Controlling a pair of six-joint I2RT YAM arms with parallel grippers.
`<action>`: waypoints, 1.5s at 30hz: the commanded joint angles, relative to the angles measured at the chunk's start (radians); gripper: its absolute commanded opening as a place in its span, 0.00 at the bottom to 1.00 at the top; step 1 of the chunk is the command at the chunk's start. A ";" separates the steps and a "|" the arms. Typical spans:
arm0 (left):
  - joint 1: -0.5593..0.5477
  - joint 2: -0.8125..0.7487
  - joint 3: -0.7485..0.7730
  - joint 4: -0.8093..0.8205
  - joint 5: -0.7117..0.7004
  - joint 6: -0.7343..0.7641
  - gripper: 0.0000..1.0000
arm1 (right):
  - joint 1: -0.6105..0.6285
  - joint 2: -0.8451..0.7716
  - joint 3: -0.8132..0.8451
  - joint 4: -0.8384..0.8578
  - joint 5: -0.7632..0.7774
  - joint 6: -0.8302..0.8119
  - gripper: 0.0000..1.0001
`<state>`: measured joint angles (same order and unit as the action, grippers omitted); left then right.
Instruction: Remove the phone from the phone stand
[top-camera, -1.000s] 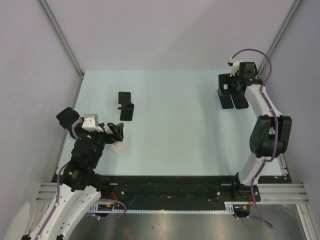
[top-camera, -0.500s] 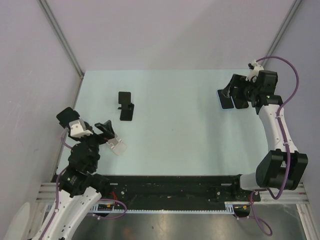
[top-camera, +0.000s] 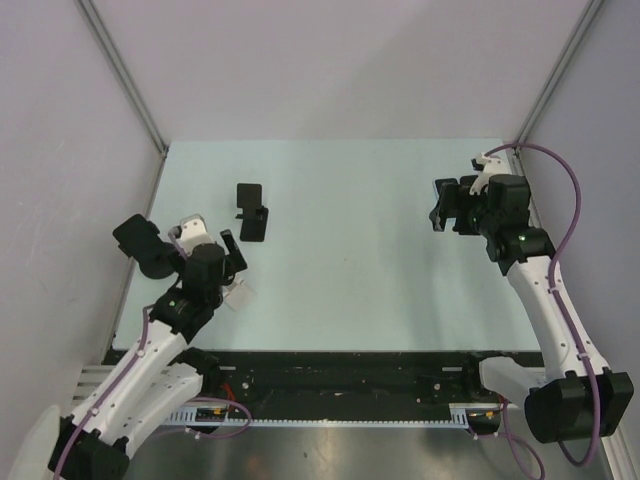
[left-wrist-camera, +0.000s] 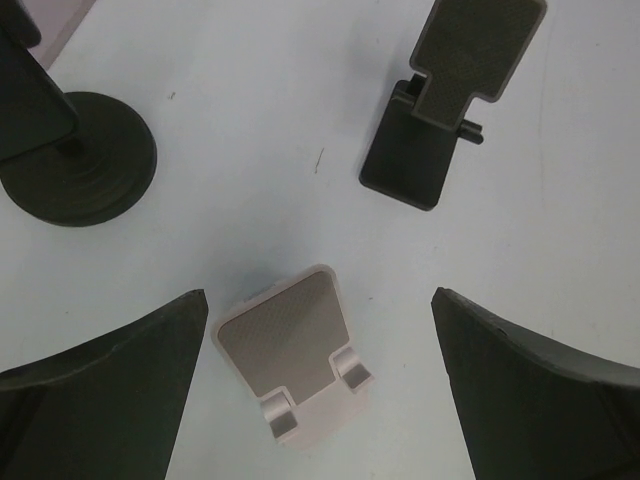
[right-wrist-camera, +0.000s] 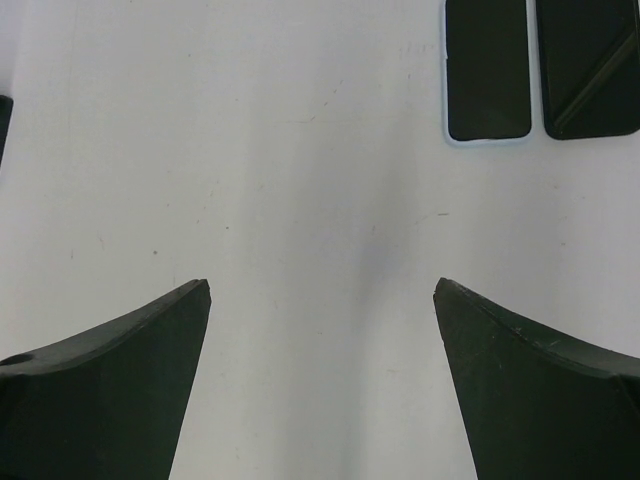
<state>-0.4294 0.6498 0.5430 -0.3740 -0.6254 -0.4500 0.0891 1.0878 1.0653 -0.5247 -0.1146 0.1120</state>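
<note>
A black phone (right-wrist-camera: 487, 68) with a pale blue rim lies flat on the table at the top right of the right wrist view, on no stand. My right gripper (right-wrist-camera: 321, 283) is open and empty, hovering nearer than the phone. In the top view my right gripper (top-camera: 447, 205) covers the phone. A white phone stand (left-wrist-camera: 295, 355) stands empty between the open fingers of my left gripper (left-wrist-camera: 320, 295), well below them. It also shows in the top view (top-camera: 238, 293) under my left gripper (top-camera: 230, 258). A black folding stand (left-wrist-camera: 450, 100) is empty too.
A flat black folded piece (right-wrist-camera: 588, 68) lies right beside the phone. A black stand with a round base (left-wrist-camera: 75, 170) is at the left of the white stand. The black folding stand (top-camera: 252, 212) sits toward the far left. Walls close the table's left, back and right.
My right gripper has drawn back from the phone's far side and now hangs over it. My left gripper has come down over the white stand.
</note>
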 joint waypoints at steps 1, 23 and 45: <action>0.032 0.102 0.072 -0.009 -0.022 -0.099 1.00 | 0.017 -0.012 -0.033 0.025 0.052 -0.009 1.00; 0.084 0.281 0.049 -0.066 -0.099 -0.312 1.00 | 0.054 -0.060 -0.065 0.057 -0.028 -0.020 1.00; 0.104 0.372 0.158 -0.055 0.045 -0.250 0.46 | 0.084 -0.058 -0.065 0.057 -0.017 -0.034 1.00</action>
<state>-0.3122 1.0096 0.5964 -0.4469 -0.6003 -0.7540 0.1665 1.0481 0.9985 -0.4965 -0.1387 0.0929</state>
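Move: The white phone stand, already empty, is just below my left hand: about 1 cm ahead, 1 cm to its left and some 9 cm down. The small black stand is roughly 20 cm ahead and 5 cm to the right of that hand. The round-based stand is about 20 cm to its left and 7 cm ahead. From my right hand the white phone stand lies some 57 cm left and 8 cm back. I lower my open left hand about 7 cm onto the white phone stand in two stages, easing a little forward and left while it tips some 15 degrees further down and turns about as much counter-clockwise. Then I close the fingers partway, pinching the back plate by its two side edges. My empty right hand drifts about 3 cm left, still open. ##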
